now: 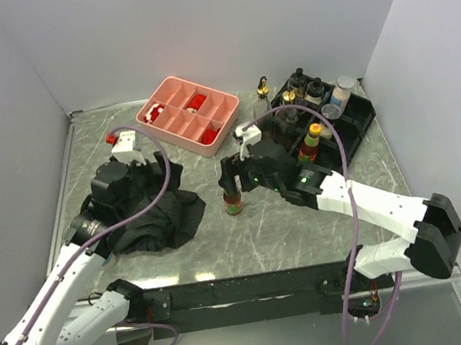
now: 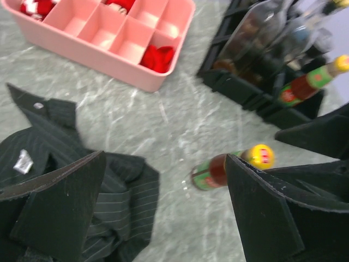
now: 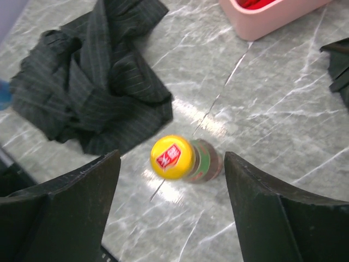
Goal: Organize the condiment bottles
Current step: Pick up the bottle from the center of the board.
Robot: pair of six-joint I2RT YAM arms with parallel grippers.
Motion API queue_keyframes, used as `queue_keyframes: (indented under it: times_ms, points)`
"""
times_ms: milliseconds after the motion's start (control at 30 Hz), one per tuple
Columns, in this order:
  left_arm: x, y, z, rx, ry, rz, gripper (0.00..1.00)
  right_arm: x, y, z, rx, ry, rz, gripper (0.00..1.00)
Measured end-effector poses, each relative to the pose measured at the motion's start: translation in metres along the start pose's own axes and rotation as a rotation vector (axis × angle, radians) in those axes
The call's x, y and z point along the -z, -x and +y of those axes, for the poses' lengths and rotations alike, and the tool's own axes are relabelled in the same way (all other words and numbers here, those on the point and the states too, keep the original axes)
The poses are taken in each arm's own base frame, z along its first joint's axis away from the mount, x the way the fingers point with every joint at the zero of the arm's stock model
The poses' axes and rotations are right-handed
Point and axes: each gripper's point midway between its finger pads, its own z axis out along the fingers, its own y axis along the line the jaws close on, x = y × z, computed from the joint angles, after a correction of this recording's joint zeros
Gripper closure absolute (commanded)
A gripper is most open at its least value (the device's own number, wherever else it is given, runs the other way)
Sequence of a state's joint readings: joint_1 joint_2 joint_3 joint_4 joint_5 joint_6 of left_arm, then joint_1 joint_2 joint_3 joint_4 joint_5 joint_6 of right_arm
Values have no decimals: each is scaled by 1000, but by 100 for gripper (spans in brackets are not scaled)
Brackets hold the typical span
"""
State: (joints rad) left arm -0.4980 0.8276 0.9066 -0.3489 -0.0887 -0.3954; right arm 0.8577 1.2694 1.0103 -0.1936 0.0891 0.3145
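A yellow-capped sauce bottle (image 1: 233,201) stands upright on the marble table, apart from the rest. My right gripper (image 1: 231,177) hangs just above it, open. In the right wrist view its cap (image 3: 172,157) sits between the two fingers with a gap on each side. The other condiment bottles stand in or by a black rack (image 1: 361,118) at the back right: another yellow-capped bottle (image 1: 312,139), black-lidded jars (image 1: 315,90), a pale shaker (image 1: 343,89) and gold-spouted bottles (image 1: 263,87). My left gripper (image 2: 163,185) is open over the black cloth (image 1: 155,212), holding nothing.
A pink compartment tray (image 1: 170,91) with red pieces sits at the back centre. The crumpled black cloth (image 3: 98,82) lies left of the lone bottle (image 2: 218,170). White walls close in the table on three sides.
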Motion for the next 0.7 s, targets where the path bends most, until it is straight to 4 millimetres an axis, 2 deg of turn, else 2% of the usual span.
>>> queue_keyframes:
  times_ms: [233, 467, 700]
  points:
    - [-3, -3, 9, -26, 43, 7, 4, -20, -6, -1, 41, -46, -8, 27]
    - [-3, -1, 14, -31, 72, -2, 4, -30, -19, 2, 63, -71, 12, 39]
    - [11, 15, 16, -23, 84, -71, 4, -34, -27, -5, 70, -127, 28, 44]
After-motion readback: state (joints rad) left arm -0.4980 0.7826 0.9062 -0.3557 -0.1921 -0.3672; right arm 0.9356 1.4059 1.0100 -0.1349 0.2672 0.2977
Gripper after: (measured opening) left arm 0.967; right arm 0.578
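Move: The red sauce bottle with the yellow cap stands just in front of my right fingertips, its middle some 2 cm ahead, 2 cm left and 9 cm below, the cap almost level with the fingers. From that hand the dark cloth lies about 22 cm left, level fore and aft; the black caddy's middle is some 21 cm ahead and 25 cm right, both on the table. From my left hand the bottle is about 15 cm right, 1 cm ahead and 16 cm down. I sink my right hand about 4 cm over the bottle's cap while easing a centimetre or so forward and left, so the fingers come down either side of its neck. They tip a few degrees further down and close from wide open to a little over half, not yet clearly touching. My empty left hand stays open and drifts some 2 cm left, away from the bottle, rising slightly at the end. ##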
